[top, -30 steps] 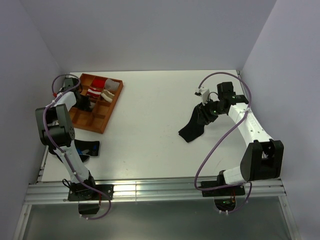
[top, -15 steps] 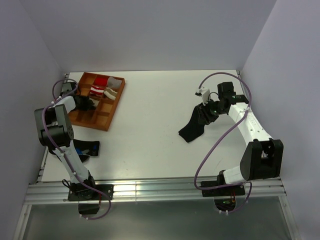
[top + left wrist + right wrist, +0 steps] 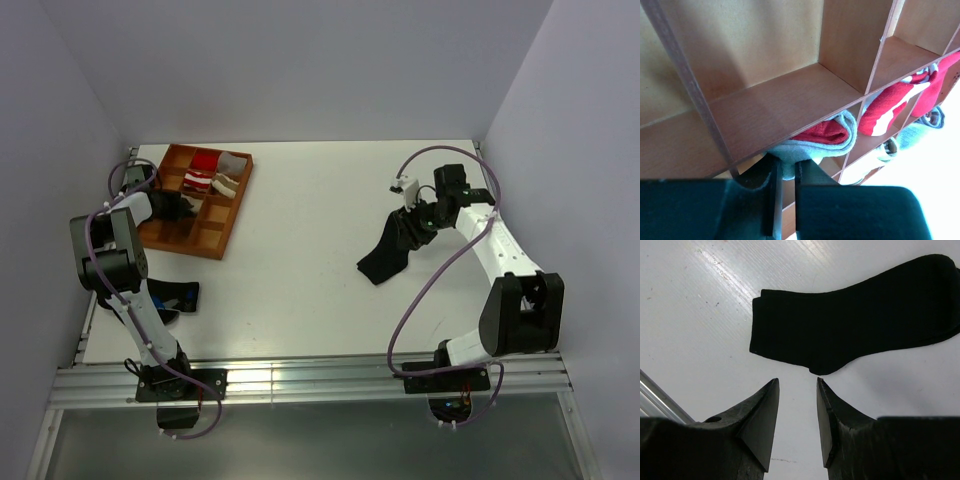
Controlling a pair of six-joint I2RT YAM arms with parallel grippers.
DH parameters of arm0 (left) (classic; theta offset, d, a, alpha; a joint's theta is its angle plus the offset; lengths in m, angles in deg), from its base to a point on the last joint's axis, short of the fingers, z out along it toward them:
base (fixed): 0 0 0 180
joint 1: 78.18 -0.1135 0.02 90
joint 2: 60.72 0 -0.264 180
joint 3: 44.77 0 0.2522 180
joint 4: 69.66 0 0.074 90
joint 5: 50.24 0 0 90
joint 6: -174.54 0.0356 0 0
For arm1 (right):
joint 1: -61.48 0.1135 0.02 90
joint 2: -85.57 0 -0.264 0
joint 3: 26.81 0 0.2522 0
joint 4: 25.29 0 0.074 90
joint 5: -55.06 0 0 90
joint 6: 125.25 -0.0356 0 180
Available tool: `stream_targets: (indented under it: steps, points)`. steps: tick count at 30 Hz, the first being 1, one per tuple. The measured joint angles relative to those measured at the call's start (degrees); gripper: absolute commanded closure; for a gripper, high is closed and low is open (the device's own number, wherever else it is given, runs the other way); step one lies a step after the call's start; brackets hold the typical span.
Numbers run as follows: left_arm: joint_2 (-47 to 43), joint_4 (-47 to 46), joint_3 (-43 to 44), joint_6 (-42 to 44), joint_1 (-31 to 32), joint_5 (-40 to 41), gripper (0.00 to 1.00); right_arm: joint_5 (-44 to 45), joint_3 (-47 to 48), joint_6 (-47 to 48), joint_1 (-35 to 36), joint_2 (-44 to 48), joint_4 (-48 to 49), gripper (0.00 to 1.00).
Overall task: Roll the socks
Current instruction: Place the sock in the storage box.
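In the left wrist view a rolled pale grey sock (image 3: 825, 142) with its red end folded inside lies in a compartment of the wooden tray (image 3: 765, 100). My left gripper (image 3: 786, 162) is shut on the roll's hanging edge, its jaws a narrow slit apart. From above, that gripper (image 3: 176, 207) sits inside the tray (image 3: 238, 205) near its left side. The black sock (image 3: 855, 320) lies flat on the white table, also seen from above (image 3: 383, 256). My right gripper (image 3: 797, 381) hovers open just short of its edge, nothing between the fingers; seen from above, it (image 3: 413, 222) is over the sock's far end.
Red-and-white striped bundles (image 3: 885, 105) fill the tray's far compartments (image 3: 205, 172), with a grey-white bundle (image 3: 230, 172) beside them. A dark object (image 3: 176, 297) lies by the left arm's base. Walls close in on the left, right and back of the table.
The tray has slid and turned a little to the right with my left gripper inside it. The right arm has barely moved.
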Motion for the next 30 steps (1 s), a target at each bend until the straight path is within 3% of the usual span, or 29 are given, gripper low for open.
stream_targets:
  steps: [6,9,30]
  points:
    - [0.24,4.74,2.78,0.9,0.46,1.68,0.61,-0.04,0.0,0.0,0.0,-0.7,-0.02,0.57]
    - [0.24,7.19,4.17,1.36,0.72,2.58,0.55,-0.07,0.0,0.0,0.0,-1.05,-0.04,0.57]
    - [0.15,20.09,11.96,4.59,2.6,8.37,0.47,-0.37,0.15,-0.04,-0.07,-3.15,-0.98,0.57]
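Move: The rolled grey-and-red sock sits right at the left fingertips, still between them in its box compartment, its middle about 1 cm ahead, 1 cm right and 2 cm below. From that hand the striped sock is some 7 cm ahead and 3 cm right, the cream sock about 6 cm ahead and 9 cm right, both roughly 2 cm lower. From the right hand the rolled sock lies about 50 cm left, 17 cm ahead and 10 cm lower. Opening first, the left fingers spread to about half their range and let go of the rolled sock, while the hand eases up and back out of the compartment, roughly 2 cm up and 1.5 cm back. The fingers swing some 10 degrees steeper. The right hand, its fingers staying open, sinks about 1.5 cm near the black sock without touching it. ##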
